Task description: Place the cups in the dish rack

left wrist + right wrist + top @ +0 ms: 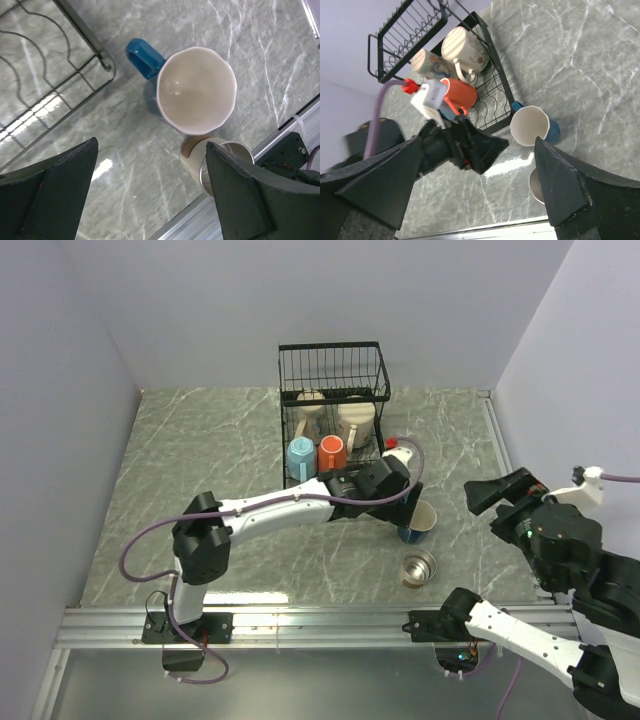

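The dark blue mug [420,523] with a white inside stands upright on the table, right of the dish rack [331,370]. The small steel cup [419,566] stands just in front of it. My left gripper [404,504] is open and empty, hovering above the table just left of the blue mug [196,90]. The steel cup [220,160] is partly hidden by its right finger. Two cream mugs [312,415] [357,420], the light blue mug [300,458] and the orange mug [332,452] lie in the rack. My right gripper [497,495] is open and empty, held high at the right.
The rack's front corner [102,62] lies close to the blue mug's handle [145,57]. The table's metal front rail [320,625] runs just in front of the steel cup. In the right wrist view, the left arm [465,145] sits below the rack [420,30] and left of the blue mug [532,125].
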Motion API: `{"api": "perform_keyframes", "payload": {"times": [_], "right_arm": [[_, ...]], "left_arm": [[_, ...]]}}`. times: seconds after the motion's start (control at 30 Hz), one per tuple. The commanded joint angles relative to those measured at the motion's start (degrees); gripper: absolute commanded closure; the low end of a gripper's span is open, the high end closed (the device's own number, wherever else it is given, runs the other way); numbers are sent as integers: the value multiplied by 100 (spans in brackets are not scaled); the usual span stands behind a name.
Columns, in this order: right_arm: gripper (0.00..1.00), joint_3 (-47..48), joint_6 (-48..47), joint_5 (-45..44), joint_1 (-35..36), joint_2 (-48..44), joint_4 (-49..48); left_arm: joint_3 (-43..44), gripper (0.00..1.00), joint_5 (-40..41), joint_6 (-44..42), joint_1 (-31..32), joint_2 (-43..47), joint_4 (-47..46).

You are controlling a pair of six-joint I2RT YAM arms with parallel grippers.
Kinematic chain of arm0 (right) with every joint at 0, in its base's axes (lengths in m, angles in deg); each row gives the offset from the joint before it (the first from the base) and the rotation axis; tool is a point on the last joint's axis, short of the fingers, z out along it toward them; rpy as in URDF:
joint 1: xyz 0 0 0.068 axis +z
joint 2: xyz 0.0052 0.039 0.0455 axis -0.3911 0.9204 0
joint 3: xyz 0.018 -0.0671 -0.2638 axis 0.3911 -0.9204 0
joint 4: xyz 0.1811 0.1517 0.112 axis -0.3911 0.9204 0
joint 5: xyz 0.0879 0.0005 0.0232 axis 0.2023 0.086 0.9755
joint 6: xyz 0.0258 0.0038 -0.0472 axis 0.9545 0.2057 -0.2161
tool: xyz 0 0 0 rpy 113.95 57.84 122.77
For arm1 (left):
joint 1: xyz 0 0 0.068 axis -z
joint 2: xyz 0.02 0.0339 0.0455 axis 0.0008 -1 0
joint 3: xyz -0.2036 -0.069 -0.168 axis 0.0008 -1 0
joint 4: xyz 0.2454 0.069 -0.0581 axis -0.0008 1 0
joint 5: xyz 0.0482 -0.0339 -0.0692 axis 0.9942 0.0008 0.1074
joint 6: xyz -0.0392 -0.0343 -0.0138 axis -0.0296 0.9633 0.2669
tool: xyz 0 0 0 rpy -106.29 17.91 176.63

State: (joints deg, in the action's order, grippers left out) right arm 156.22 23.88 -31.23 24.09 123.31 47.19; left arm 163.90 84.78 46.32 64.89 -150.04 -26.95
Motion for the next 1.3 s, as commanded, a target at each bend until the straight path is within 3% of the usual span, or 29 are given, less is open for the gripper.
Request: {"api": "perform_keyframes", "payload": {"times": [0.0,0.33,0.53,0.57,0.7,0.93,0.97,1.0,1.03,1.13,1.27], "right_arm": [[0,301,442,-274,17,-114,960],[0,178,459,42,0,-378,995],[0,125,345,87,0,-325,951],[0,117,336,78,0,-316,934],[0,81,292,69,8,-307,916],[0,-129,336,104,0,-395,837],[0,-147,336,113,0,-387,820],[0,-156,319,113,8,-378,802],[0,-165,310,122,-18,-369,776],[0,-78,240,122,8,-281,697],[0,116,73,157,-9,-115,477]], "left_arm": [[456,6,-182,227,46,-224,122],[465,9,-147,632,47,-892,-150],[1019,14,-138,720,46,-1305,-71],[1072,17,-156,703,46,-1340,-62],[1362,45,-296,703,29,-1534,78],[1222,72,-481,746,-6,-1587,78],[1187,78,-507,746,-41,-1569,78],[1143,93,-551,773,-59,-1552,52],[1073,100,-682,773,-94,-1438,-26],[345,100,-911,799,-243,-747,-815],[-1304,100,-1305,729,-550,424,-2133]]}}
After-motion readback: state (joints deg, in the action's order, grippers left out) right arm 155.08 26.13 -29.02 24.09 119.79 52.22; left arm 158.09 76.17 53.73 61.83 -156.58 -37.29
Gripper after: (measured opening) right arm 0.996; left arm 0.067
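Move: Roughly 7 cm to the right of the left hand's open fingers, 2 cm back and 10 cm below them, stands the blue cup, its handle facing outward. The metal cup is about 10 cm nearer the base than the blue cup, level with it sideways. The dish rack's near right corner lies some 2 cm ahead of the left hand and 1 cm right. From the right hand the blue cup is about 7 cm ahead, 4 cm left, and 30 cm below. Sinking about 6 cm first, the left hand then slides to the right, some 5 cm in all, until its open fingers straddle the blue cup's wall beside the handle, one inside and one outside. They close and pinch the wall, and the hand starts back left by about 3 cm, tipping some 10 degrees downward. The right hand, empty and open, eases a couple of centimetres back and right, then sinks a little. ##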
